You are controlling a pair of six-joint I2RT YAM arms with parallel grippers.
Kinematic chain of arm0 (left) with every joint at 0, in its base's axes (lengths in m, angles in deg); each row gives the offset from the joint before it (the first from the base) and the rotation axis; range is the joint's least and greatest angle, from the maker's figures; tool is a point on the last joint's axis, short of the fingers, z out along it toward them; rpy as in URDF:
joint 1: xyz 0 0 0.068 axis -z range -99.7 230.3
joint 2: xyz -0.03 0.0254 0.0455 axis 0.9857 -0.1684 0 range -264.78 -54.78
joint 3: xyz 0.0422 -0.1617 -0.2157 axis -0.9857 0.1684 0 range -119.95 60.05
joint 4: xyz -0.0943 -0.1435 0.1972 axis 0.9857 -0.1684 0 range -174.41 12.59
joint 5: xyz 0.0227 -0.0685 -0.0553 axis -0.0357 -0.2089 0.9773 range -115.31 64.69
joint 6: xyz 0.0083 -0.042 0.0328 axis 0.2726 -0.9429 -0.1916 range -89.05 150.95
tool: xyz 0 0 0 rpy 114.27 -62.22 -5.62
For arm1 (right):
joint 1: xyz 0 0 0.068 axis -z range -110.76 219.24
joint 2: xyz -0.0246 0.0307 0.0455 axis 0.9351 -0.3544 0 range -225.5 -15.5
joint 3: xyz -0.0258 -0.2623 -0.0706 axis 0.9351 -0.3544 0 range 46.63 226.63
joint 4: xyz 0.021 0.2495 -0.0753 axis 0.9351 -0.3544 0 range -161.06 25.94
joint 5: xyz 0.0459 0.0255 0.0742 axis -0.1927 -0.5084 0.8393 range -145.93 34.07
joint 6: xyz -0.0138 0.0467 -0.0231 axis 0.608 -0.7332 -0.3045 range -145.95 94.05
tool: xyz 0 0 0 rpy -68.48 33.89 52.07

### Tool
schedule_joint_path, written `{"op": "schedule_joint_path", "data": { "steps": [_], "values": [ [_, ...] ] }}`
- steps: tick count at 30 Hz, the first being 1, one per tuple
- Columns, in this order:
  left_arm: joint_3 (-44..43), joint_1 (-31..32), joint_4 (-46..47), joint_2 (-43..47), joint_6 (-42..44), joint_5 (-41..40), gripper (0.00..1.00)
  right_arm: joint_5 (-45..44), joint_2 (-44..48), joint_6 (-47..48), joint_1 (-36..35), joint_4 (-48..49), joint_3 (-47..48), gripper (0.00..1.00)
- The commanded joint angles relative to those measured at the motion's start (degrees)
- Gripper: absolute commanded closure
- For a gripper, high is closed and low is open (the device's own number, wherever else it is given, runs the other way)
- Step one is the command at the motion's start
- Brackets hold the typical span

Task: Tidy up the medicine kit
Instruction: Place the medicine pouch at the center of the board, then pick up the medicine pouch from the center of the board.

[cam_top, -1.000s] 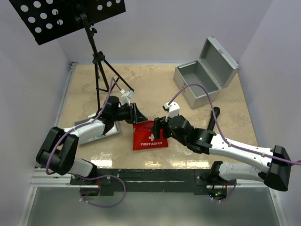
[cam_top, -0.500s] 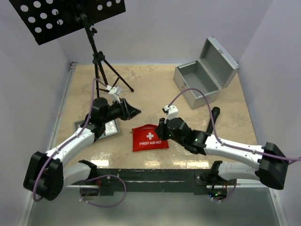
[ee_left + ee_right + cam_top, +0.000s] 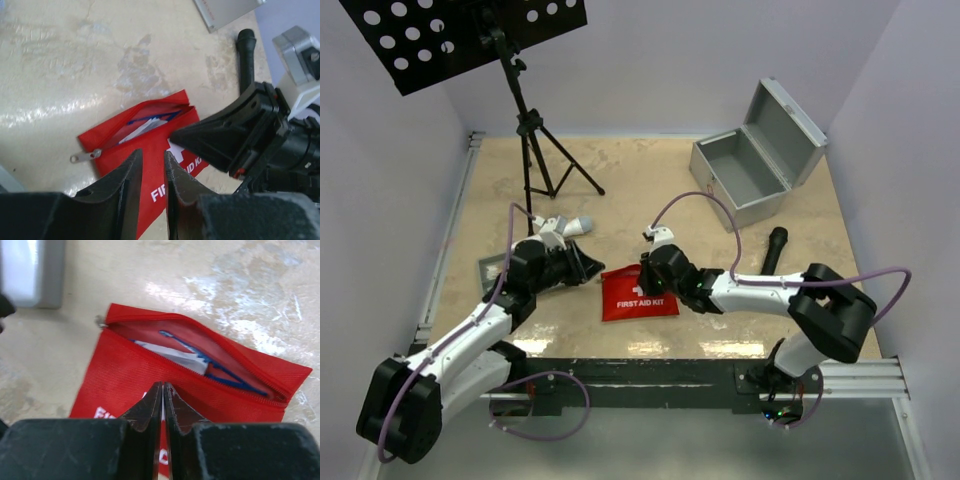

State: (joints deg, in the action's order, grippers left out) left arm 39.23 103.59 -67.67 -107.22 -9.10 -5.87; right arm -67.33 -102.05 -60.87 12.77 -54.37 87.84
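The red "FIRST AID KIT" pouch (image 3: 638, 292) lies flat on the table, its zipper open, with white and blue supplies showing inside (image 3: 180, 356). My right gripper (image 3: 650, 272) is over the pouch's (image 3: 125, 375) printed face, its jaws pressed shut (image 3: 163, 385); whether fabric is pinched does not show. My left gripper (image 3: 588, 265) sits just left of the pouch (image 3: 150, 137), its jaws a narrow gap apart (image 3: 152, 154) with nothing between them. The silver-grey metal case (image 3: 740, 205) stands open at the back right, apart from both grippers. A grey tray (image 3: 492, 267) lies under my left arm.
A black tripod stand (image 3: 530, 130) with a perforated black plate rises at the back left. A black cylindrical object (image 3: 773, 248) lies right of the pouch, below the case. Walls close in the table at left, right and back.
My right gripper went from wide open to shut and came down onto the pouch. My left arm drew back toward the near left, its jaws narrowing.
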Motion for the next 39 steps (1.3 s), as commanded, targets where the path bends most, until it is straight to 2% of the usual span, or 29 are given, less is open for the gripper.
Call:
{"op": "schedule_joint_path", "data": {
  "steps": [1,8,12,15,17,20,22,25,28,39],
  "values": [
    [2.88,0.27,0.72,0.42,-2.31,-0.81,0.72,0.85,-2.66,-0.68,1.80,3.31,1.24,0.91],
    [4.73,0.35,1.43,0.85,-2.49,-0.72,0.72,-0.11,-4.69,-0.51,1.98,1.03,2.38,0.93],
    [5.17,0.35,0.73,2.61,-2.75,-2.21,0.72,-2.75,3.81,0.63,1.97,1.29,1.59,0.91],
    [5.26,0.35,0.20,3.66,-3.10,-3.44,0.71,-3.62,9.10,3.00,1.98,-0.72,3.34,0.80],
    [5.26,0.35,0.37,3.84,-3.36,-3.80,0.70,-5.55,9.73,5.37,1.98,-3.44,5.54,0.66],
    [5.52,0.35,0.72,3.49,-3.89,-3.89,0.70,-10.38,6.93,8.19,2.06,-8.54,9.40,0.47],
    [5.70,0.35,0.98,3.40,-4.16,-3.71,0.70,-11.71,3.77,10.47,2.59,-11.08,11.78,0.40],
    [5.88,0.35,0.55,3.40,-4.33,-3.53,0.70,-13.12,-1.69,13.11,2.94,-12.94,14.68,0.39],
    [5.61,0.27,-0.94,4.19,-3.81,-3.71,0.70,-12.78,-4.24,15.75,2.94,-12.95,15.83,0.42],
    [7.02,0.27,-3.41,7.01,-3.80,-4.06,0.70,-13.12,-7.93,21.12,2.77,-13.82,16.09,0.37]
  ]
}}
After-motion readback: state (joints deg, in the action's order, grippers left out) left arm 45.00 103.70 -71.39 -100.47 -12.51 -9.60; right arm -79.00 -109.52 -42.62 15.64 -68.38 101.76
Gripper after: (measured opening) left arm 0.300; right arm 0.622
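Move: The medicine pouch lies almost directly beneath the right hand, its middle about 2 cm to the left and some 3 cm down; its open mouth is roughly 6 cm ahead and 1 cm left. The grey tray sits about 30 cm left and 4 cm ahead, the white microphone around 25 cm left and 20 cm ahead. From the left hand, the pouch is some 12 cm to the right, level in reach and about 9 cm lower. Down first, about 2.5 cm towards the pouch with nearly shut fingers, the right hand then lifts some 12 cm and arcs forward while opening past halfway. It sinks again to the pouch's far edge, right of its middle, rolling about 20 degrees left side down, fingers spread across the open flap. The left hand eases down, back and left, away from the pouch. ##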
